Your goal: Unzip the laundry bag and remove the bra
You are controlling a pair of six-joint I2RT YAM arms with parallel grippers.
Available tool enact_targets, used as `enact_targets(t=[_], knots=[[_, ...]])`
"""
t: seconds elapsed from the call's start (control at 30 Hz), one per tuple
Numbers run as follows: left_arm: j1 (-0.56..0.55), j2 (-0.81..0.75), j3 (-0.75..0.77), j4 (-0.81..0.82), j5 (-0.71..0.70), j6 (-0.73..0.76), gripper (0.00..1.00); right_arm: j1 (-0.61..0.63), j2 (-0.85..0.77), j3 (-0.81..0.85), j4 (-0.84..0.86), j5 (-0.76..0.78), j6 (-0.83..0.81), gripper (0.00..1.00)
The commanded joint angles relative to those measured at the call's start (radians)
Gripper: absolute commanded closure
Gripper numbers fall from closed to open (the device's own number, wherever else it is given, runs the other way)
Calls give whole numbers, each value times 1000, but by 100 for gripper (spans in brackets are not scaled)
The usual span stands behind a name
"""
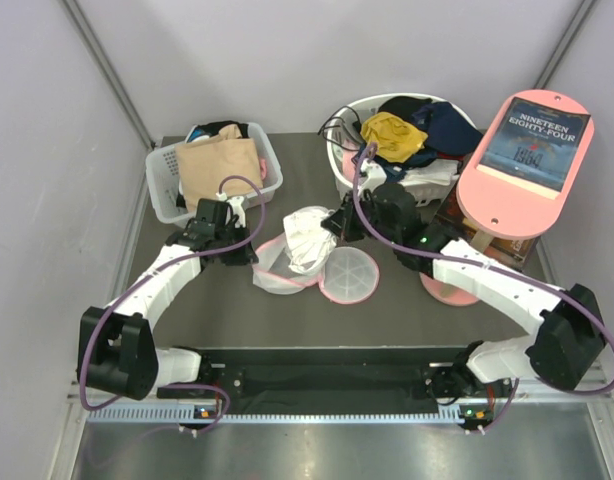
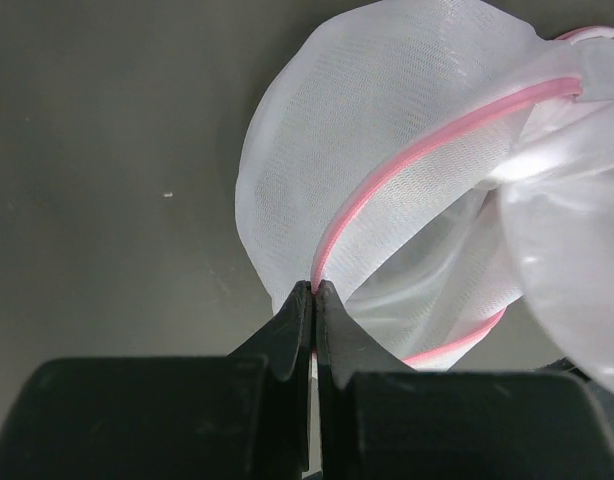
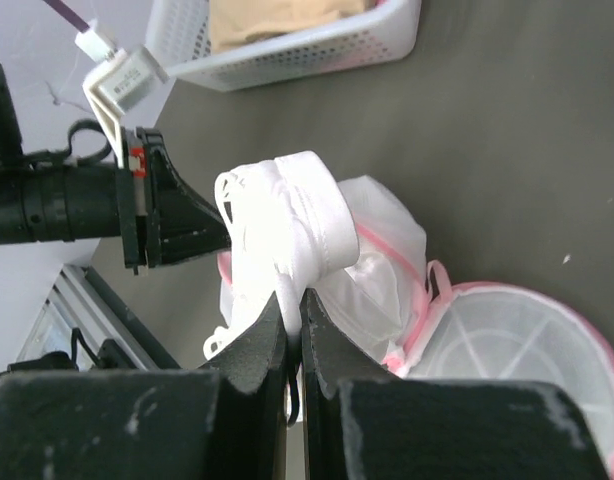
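Observation:
The laundry bag (image 1: 347, 272), white mesh with a pink rim, lies open on the table's middle, its round lid flat at the right. It also shows in the left wrist view (image 2: 407, 170) and the right wrist view (image 3: 507, 350). My left gripper (image 1: 249, 252) is shut on the bag's pink rim (image 2: 315, 288) at its left side. My right gripper (image 1: 332, 222) is shut on the white bra (image 1: 307, 235), lifted partly above the bag. The bra shows bunched between the right fingers in the right wrist view (image 3: 287, 215).
A white slotted basket (image 1: 167, 185) with a beige garment (image 1: 217, 165) stands at the back left. Another white basket (image 1: 339, 165) with a mustard-yellow cloth (image 1: 390, 135) and dark clothes stands at the back right. A pink stand holding a book (image 1: 532, 145) is on the right.

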Motion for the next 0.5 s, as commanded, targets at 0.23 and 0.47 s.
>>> enact_targets(t=[0.23, 0.47], knots=[[-2, -28, 36, 2, -19, 12, 100, -144, -63, 354, -104, 25, -223, 100], [-2, -28, 36, 2, -19, 12, 100, -210, 20, 579, -131, 162, -388, 100]])
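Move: The likely goal, the laundry basket heaped with clothes, has its middle about 24 cm ahead of the right hand, 16 cm to its right and 10 cm lower. The open mesh bag lies roughly 10 cm left of that hand, level with it and 18 cm below; the bag's round flap is 4 cm right, 2 cm back and 20 cm down. From the left hand the basket is some 24 cm ahead, 35 cm right and 4 cm higher. Sweep the right gripper quickly up, about 19 cm, while carrying it some 7 cm forward and as much to the right, away from the bag and towards the clothes basket. Keep the fingers shut on the bra, and tip them up to nearly level, swinging slightly clockwise. Hold the left gripper still, pinching the bag's pink-trimmed edge. ##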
